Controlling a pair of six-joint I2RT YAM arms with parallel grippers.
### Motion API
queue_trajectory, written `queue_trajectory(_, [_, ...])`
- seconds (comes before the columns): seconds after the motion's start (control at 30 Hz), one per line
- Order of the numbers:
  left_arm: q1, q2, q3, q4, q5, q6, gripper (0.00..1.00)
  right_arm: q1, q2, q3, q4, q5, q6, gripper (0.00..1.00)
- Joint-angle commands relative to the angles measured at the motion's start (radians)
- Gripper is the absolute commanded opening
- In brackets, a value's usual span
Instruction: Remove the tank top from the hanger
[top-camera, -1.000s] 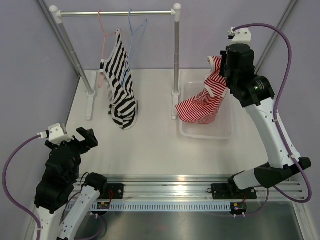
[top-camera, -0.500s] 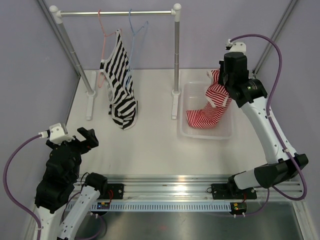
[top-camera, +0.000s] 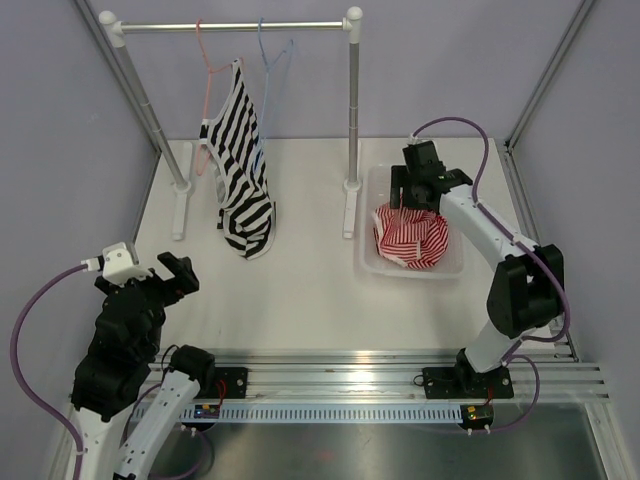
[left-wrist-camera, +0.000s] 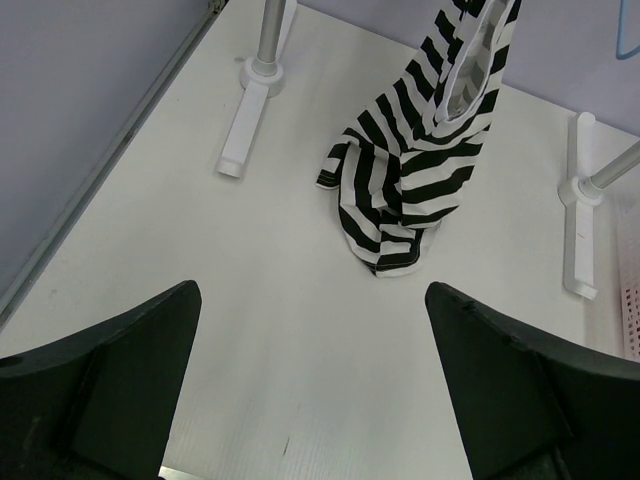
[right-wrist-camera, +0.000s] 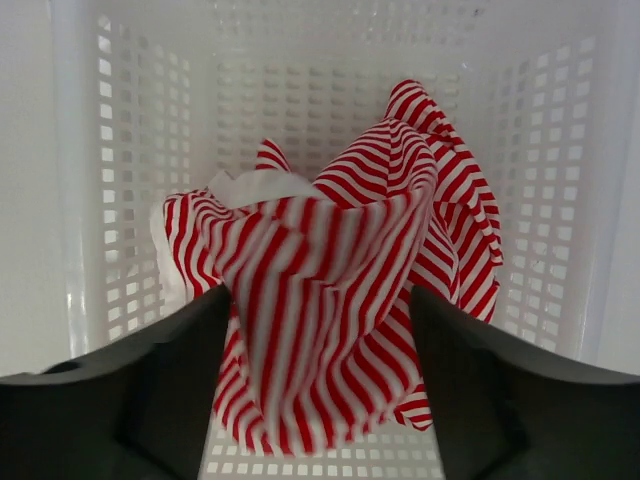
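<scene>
The red-and-white striped tank top (top-camera: 410, 238) lies bunched in a white perforated basket (top-camera: 450, 265) at the right. My right gripper (top-camera: 412, 195) hangs low over it. In the right wrist view the fingers (right-wrist-camera: 160, 380) stand apart on either side of a loose, blurred fold of the tank top (right-wrist-camera: 330, 330), and my right gripper (right-wrist-camera: 320, 295) is open. The light-blue hanger (top-camera: 262, 55) hangs bare on the rail. My left gripper (top-camera: 170, 275) is open near the front left, and in its own view my left gripper (left-wrist-camera: 312, 290) has only bare table between its fingers.
A black-and-white wide-striped top (top-camera: 242, 170) hangs from a pink hanger (top-camera: 205, 70) on the rail (top-camera: 230, 27), its hem on the table (left-wrist-camera: 395, 250). The rail's two posts (top-camera: 353, 110) stand on white feet (left-wrist-camera: 245, 125). Basket walls (right-wrist-camera: 80, 200) surround the bunched tank top.
The right arm came down and towards the near side, lowering the tank top into the basket. Its jaws opened and the cloth dropped into a heap. The left arm stayed put.
</scene>
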Motion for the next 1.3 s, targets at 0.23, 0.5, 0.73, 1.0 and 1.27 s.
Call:
queue_trajectory(0.23, [0.005,0.086,0.087,-0.002,-0.006,0.020,0.99,0.001,-0.219,0.116,-0.074,-0.014,-0.002,0.99])
queue_trajectory(0.5, [0.004,0.238,0.214,-0.108,0.053,0.051,0.99,0.001,-0.597,0.031,-0.216,0.030,-0.008,1.00])
queue_trajectory(0.73, [-0.010,0.258,0.214,-0.114,0.083,0.063,0.99,0.002,-0.786,-0.008,-0.445,0.104,0.036,0.99])
queue_trajectory(1.0, [-0.018,0.216,0.167,-0.065,0.096,0.069,0.99,0.001,-0.951,-0.063,-0.522,0.132,0.001,1.00])
queue_trajectory(1.27, [-0.018,0.170,0.128,-0.025,0.112,0.075,0.99,0.002,-0.976,-0.108,-0.471,0.119,0.001,1.00])
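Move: The red-striped tank top hangs loosely and spreads almost straight under the right hand, its middle about 11 cm below and level with it fore and aft. The white basket around it is centred some 3 cm farther out, also about 11 cm down. The rack's right foot stands roughly 16 cm to the hand's left, 7 cm ahead and 15 cm lower. From the left hand, the tank top lies about 51 cm right, 24 cm ahead and 22 cm below. The right fingers, already half open, spread fully and let the red-striped tank top come free, dipping about 2 cm further into the basket. The hand then rises steeply out and sweeps back some 24 cm and 10 cm to the right, clear of the basket, its fingers tipping up roughly 25 degrees. The empty left hand only dips its fingers about 10 degrees. ##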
